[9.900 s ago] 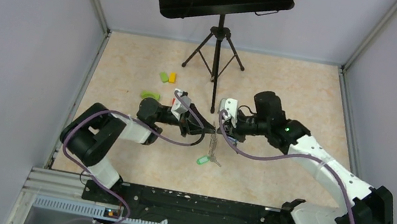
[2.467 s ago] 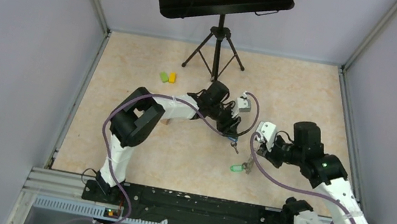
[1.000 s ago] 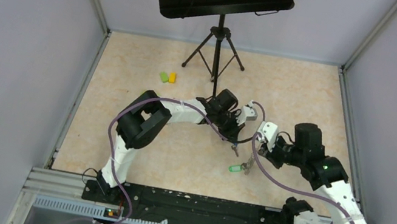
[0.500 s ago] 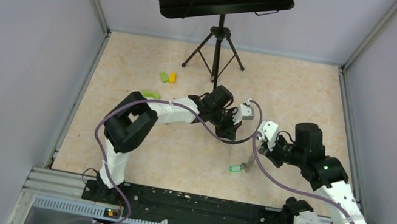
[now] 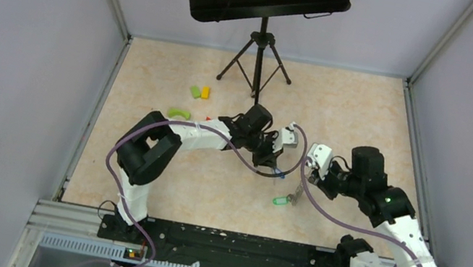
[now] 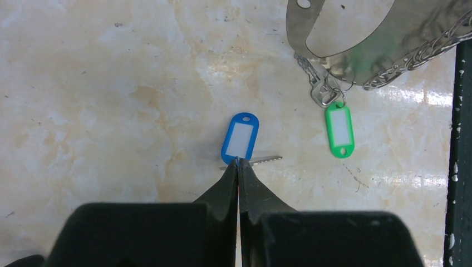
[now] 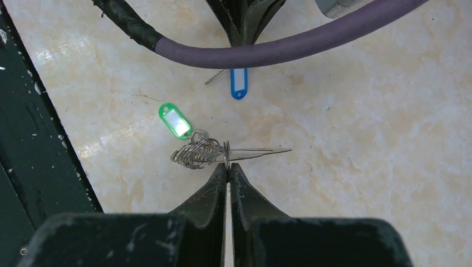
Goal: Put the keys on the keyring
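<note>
My left gripper (image 6: 238, 162) is shut just above the blue-tagged key (image 6: 240, 138), which lies on the floor; its small key blade (image 6: 262, 159) sticks out sideways. In the top view the left gripper (image 5: 273, 163) is just left of my right gripper (image 5: 303, 183). My right gripper (image 7: 228, 164) is shut on the keyring (image 7: 261, 150), seen edge-on, with its bunched chain (image 7: 193, 153) and the green-tagged key (image 7: 173, 121) hanging on it. The keyring's metal band (image 6: 356, 53) and the green tag (image 6: 339, 130) show to the right of the blue tag, apart from it.
A black music stand on a tripod (image 5: 259, 57) stands at the back. Green (image 5: 195, 91) and yellow (image 5: 205, 91) blocks lie back left, with a curved green block (image 5: 178, 113) near the left arm. A purple cable (image 7: 278, 47) crosses the right wrist view. Grey walls close in both sides.
My left arm has moved down and to the right towards the blue-tagged key. The right arm and the keyring have moved to the right.
</note>
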Robot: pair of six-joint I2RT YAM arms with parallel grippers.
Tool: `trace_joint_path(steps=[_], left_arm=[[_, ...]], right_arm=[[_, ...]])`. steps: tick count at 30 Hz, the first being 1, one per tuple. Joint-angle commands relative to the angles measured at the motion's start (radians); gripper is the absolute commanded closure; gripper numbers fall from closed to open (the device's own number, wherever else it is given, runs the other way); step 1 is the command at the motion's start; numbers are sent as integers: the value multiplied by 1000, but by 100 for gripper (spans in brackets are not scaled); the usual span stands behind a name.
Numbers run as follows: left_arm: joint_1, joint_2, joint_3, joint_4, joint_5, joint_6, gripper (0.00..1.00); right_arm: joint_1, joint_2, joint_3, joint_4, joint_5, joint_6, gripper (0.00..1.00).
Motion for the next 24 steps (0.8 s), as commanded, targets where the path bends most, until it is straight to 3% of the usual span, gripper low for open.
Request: trace_joint_path(steps=[1,14,24], left_arm=[[5,-19,-44,47,4,44,100],[51,-16,-85,63,18,11,99],[50,-34,-121,50,102,158,61]], right_arm=[[-10,-15,-7,47,-1,12,100],[-10,-6,-11,50,4,12,100],[-9,-7,-14,46,7,12,100]])
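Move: The left hand already pinches the ring of the key with the blue tag; the tag hangs about 2 cm to its right and 2 cm below. The table spot for it is some 2 cm to the hand's left and 5 cm below. The steel keyring plate hangs about 6 cm back, 8 cm right and 2 cm higher, the green tag about 8 cm back, 3 cm right and 4 cm below. From the right hand, the blue tag is roughly 5 cm ahead, 8 cm left and 11 cm below. Down and to its left, the left hand lowers the blue-tagged key towards the table, then slides on level to the left, about 3 cm each way in all, its wrist hardly turning. The fingers then open about a third and let go of the ring, dipping slightly as they part. The right hand keeps its hold on the keyring plate, nearly still. ##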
